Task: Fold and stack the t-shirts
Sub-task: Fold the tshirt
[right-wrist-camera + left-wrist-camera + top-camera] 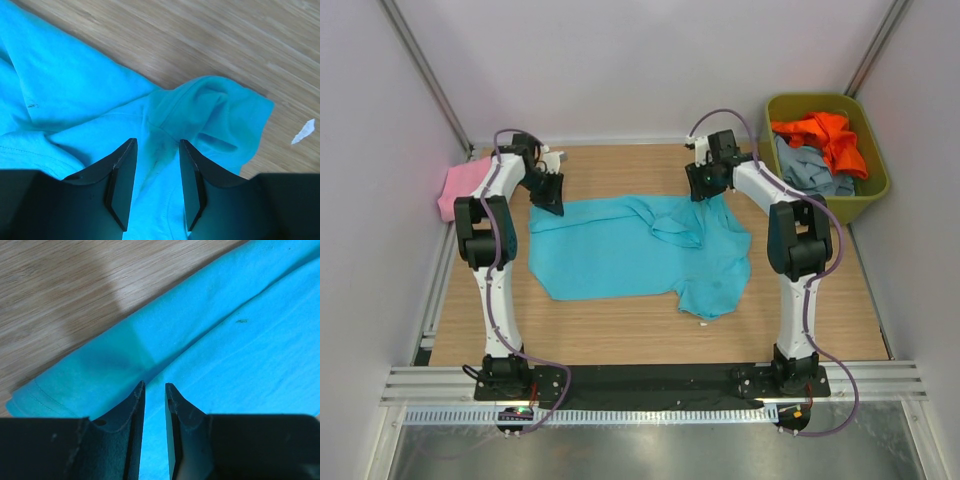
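Observation:
A large turquoise t-shirt (620,250) lies spread and rumpled across the middle of the wooden table. My left gripper (549,203) hangs low over its far left corner; in the left wrist view the gripper (155,385) has its jaws a narrow gap apart, with a fold of the shirt (225,340) lying under them. My right gripper (703,190) is at the shirt's far right; it (157,142) is open, straddling a seam beside a bunched sleeve (220,115). A pink t-shirt (460,185) lies at the far left. The orange t-shirt (830,135) and the grey-blue ones (810,168) are in the bin.
The olive-green bin (875,190) stands at the far right corner beside the table. White walls close in the left, back and right. A small white scrap (303,131) lies on the wood near the sleeve; another (703,323) lies near the shirt's front edge.

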You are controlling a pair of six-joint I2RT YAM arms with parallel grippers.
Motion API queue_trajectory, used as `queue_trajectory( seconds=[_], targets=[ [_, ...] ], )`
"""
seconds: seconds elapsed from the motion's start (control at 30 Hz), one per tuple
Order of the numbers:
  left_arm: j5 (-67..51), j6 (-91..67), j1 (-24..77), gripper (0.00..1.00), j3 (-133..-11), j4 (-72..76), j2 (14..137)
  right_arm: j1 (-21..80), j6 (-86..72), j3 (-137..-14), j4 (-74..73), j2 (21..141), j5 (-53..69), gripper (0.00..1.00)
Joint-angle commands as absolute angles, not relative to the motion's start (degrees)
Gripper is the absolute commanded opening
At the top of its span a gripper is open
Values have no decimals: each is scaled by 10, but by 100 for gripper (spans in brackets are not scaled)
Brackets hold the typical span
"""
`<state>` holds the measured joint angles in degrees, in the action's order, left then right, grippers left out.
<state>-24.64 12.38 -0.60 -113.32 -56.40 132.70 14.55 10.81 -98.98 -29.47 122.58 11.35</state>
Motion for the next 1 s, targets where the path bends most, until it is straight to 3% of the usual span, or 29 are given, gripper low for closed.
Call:
queue_trajectory(
  seconds=[0.0,0.47,0.7,0.97],
  targets=[
    [-258,121,-6,23,-1148,-567,1327,153,118,-990,-294,1224,122,45],
    [-260,117,-5,23,-1149,-564,1323,154,132,-989,-285,1235,83,29],
    [-264,114,-5,23,-1150,-562,1323,152,149,-977,-276,1205,53,2],
    [-268,112,-5,23,-1154,-562,1331,110,167,-928,-272,1149,26,1]
  ],
)
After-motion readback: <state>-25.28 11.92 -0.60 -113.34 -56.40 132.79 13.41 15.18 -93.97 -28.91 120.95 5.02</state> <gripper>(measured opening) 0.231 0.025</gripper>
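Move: The t-shirt's gathered far-right part lies right under the open right fingers, about 1 cm to their right and 3 cm below. The shirt's loose flap is some 10 cm back and 3 cm left of the right hand; the white scrap is about 9 cm right and 3 cm ahead. The green bin's middle stands roughly 30 cm right and 9 cm ahead. From the left hand the gathered part is about 34 cm right and 3 cm ahead, 1 cm below. The right hand sinks 2 cm, pinches the t-shirt's gathered cloth shut, then pulls about 3 cm right. ##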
